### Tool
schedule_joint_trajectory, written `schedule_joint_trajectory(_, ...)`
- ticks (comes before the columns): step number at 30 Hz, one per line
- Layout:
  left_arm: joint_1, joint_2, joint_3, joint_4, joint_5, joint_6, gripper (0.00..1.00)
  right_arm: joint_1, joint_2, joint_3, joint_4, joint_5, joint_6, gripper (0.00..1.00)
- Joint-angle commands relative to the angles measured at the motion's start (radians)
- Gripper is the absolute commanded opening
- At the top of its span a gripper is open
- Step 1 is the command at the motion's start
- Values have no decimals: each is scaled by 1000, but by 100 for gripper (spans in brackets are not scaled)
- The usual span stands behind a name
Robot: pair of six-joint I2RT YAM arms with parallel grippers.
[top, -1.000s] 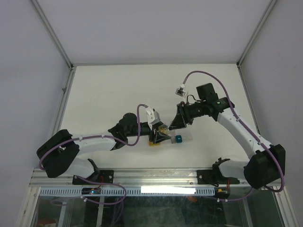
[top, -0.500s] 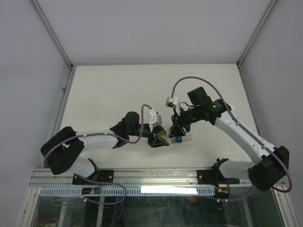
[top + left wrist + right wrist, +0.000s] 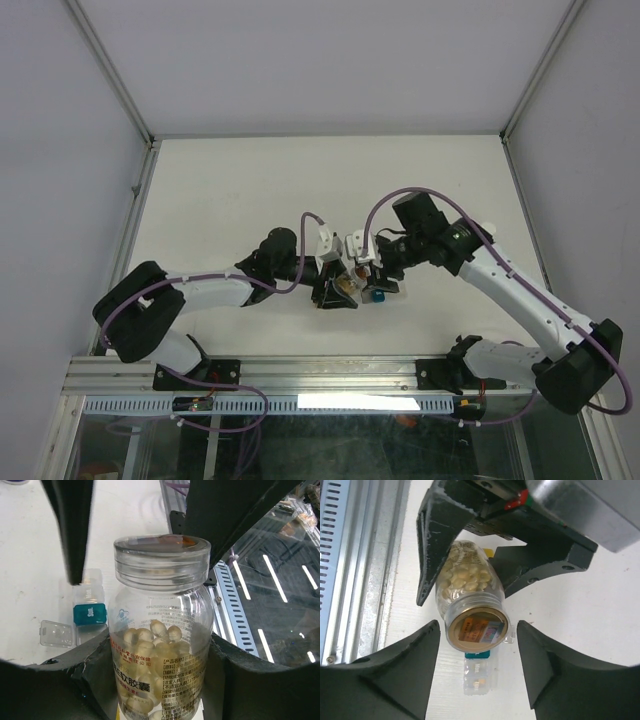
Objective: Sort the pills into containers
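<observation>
My left gripper is shut on a clear glass bottle, its fingers pressed to both sides. The pills are pale yellow capsules piled inside it. The bottle tilts, and its clear lid faces my right gripper. That gripper is open, a finger on each side of the lid with a gap on both. The containers lie on the table under the lid: a teal cell marked Sun., clear cells beside it, and a loose clear cell. From above, both grippers meet near the table's front.
A slotted metal rail runs along the near table edge, close beside the bottle. Below it is a glass panel. The white table stretches back to the frame posts.
My right arm has turned its gripper, already by the bottle, to straddle its lid. The left gripper has edged toward the near table edge with the bottle still in it.
</observation>
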State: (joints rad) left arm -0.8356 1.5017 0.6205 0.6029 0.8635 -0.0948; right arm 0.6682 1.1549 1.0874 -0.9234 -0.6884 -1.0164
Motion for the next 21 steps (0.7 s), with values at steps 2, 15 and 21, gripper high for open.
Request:
schedule_joint_trajectory(2, 8, -66, 33, 42, -41, -21, 0, -58, -58, 51, 94, -42, 230, 74)
schedule_joint_trajectory(15, -34, -135, 81, -140, -228, 76, 0, -248, 31, 76, 191, -292, 968, 87)
schedule_joint_trajectory(21, -43, -143, 85, -159, -268, 78, 0, -179, 59, 94, 188, -182, 946, 83)
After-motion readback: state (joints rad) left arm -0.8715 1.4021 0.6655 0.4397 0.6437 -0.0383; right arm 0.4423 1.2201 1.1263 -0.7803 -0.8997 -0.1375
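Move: The right hand has the bottle's lid right at its fingertips, only about 1 cm farther left and 1 cm lower. On the table some 18 cm below that hand, the teal compartment lies roughly 3 cm ahead and 4 cm to its right, the yellow compartment about 2 cm ahead and 10 cm to its left. From the left hand, which already holds the bottle, the lid is about 5 cm to the right, 5 cm up and 1 cm ahead. The right fingers, already parting from the lid, spread wide while the hand rises about 4 cm and goes some 2 cm forward, swinging slightly right and back, and rolls about 55 degrees around its own finger line, clockwise looking onto the lid, winding back after its unscrewing twist with the lid still in front of the tips. The left hand keeps its grip round the bottle's body and carries it about 2 cm forward and nearly as much up, turning some 10 degrees counter-clockwise. ##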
